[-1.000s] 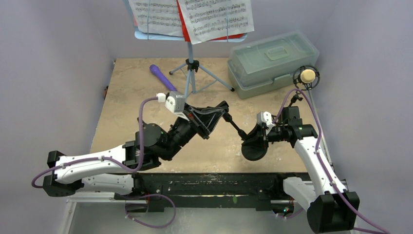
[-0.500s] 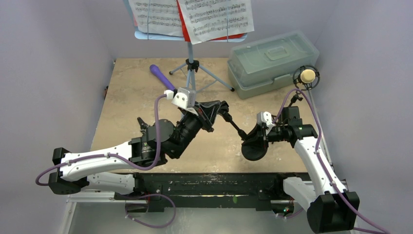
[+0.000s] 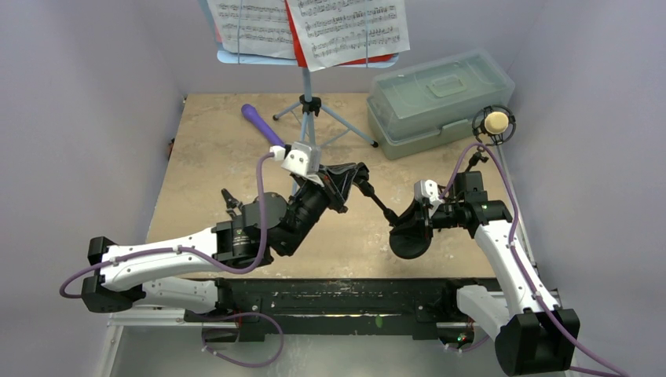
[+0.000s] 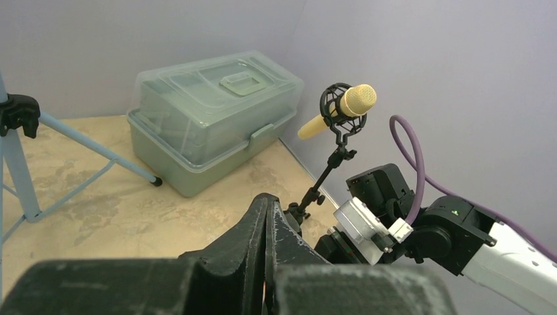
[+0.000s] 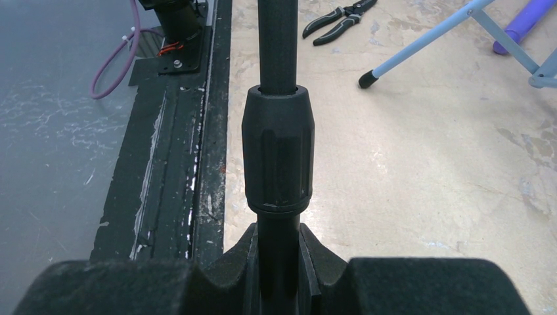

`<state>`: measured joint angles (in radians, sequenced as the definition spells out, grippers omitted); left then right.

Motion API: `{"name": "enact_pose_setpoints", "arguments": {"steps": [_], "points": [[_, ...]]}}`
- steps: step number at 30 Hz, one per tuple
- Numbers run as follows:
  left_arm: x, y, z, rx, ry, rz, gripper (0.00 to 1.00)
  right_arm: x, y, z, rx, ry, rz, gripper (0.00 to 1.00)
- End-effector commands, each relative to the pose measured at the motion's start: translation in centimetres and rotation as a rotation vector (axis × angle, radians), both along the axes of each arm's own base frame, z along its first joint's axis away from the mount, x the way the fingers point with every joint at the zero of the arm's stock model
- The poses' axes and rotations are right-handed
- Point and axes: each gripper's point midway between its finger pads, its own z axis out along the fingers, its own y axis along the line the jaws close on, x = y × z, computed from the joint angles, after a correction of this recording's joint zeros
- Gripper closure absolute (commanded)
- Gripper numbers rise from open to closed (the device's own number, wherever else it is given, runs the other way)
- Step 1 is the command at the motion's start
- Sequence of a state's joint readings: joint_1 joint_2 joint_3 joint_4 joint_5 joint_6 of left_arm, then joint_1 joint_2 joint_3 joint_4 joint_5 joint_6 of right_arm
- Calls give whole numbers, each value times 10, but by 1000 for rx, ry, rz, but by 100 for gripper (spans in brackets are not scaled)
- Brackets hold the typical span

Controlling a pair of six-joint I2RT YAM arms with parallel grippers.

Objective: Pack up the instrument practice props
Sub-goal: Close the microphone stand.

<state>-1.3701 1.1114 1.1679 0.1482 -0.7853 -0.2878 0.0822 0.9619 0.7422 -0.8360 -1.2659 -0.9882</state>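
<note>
My right gripper (image 5: 277, 230) is shut on the black pole of the round-base mic holder (image 5: 277, 151), just below its collar. The disc base (image 3: 410, 239) is tipped up off the table. The pole slants up-left to my left gripper (image 3: 360, 171). That left gripper (image 4: 269, 200) has its fingers pressed together, with nothing visible between them. A tan microphone (image 3: 495, 122) sits in the ring of the tripod holder (image 4: 328, 170) at the right edge. A purple microphone (image 3: 259, 124) lies at the back left. The pale-blue music rack (image 3: 308, 110) carries sheet-music pages (image 3: 314, 27).
A translucent grey-green lidded box (image 3: 440, 98) stands shut at the back right. Pliers (image 5: 338, 20) lie on the table near the left arm. The rack's tripod legs (image 5: 420, 46) spread over the middle of the table. Purple-grey walls close in on three sides.
My left gripper has shut and its wrist has rolled and shifted slightly right. The right arm and the mic holder have not moved.
</note>
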Motion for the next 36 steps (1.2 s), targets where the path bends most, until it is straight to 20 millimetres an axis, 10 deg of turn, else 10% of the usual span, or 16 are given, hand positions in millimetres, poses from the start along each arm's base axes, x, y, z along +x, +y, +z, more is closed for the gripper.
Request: {"name": "enact_pose_setpoints", "arguments": {"steps": [1, 15, 21, 30, 36], "points": [[-2, -17, -14, 22, 25, -37, 100, 4, 4, 15, 44, -52, 17, 100], [-18, -88, -118, 148, 188, -215, 100, 2, 4, 17, 47, -52, 20, 100], [-15, -84, -112, 128, 179, -201, 100, 2, 4, 18, 48, -56, 21, 100], [-22, -46, -79, 51, 81, -216, 35, 2, 4, 18, 49, -56, 21, 100], [-50, -27, -70, 2, -32, -369, 23, 2, 4, 18, 49, -54, 22, 100]]}}
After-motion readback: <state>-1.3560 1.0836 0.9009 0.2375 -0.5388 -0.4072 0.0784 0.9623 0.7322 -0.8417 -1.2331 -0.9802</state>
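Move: The left gripper, fingers shut, is just over the microphone stand's head: the head lies some 2 cm to its right, about 1 cm ahead and 4 cm below. The collar is about 9 cm right, 1 cm back and 17 cm below, while the music stand's near foot is roughly 14 cm left, 6 cm ahead and 40 cm down. From the right gripper, clamped below the collar, the head is about 9 cm left, 2 cm ahead and 20 cm up. Drive the closed left fingers down about 9 cm and to the right nearly 8 cm, along the leaning shaft, pushing the stand's head towards the collar, and let the fingers tip down slightly. Hold there briefly, then open wide and draw off some 4 cm left and a little back. Keep the right grip on the lower tube; it gives about 1 cm downward. ##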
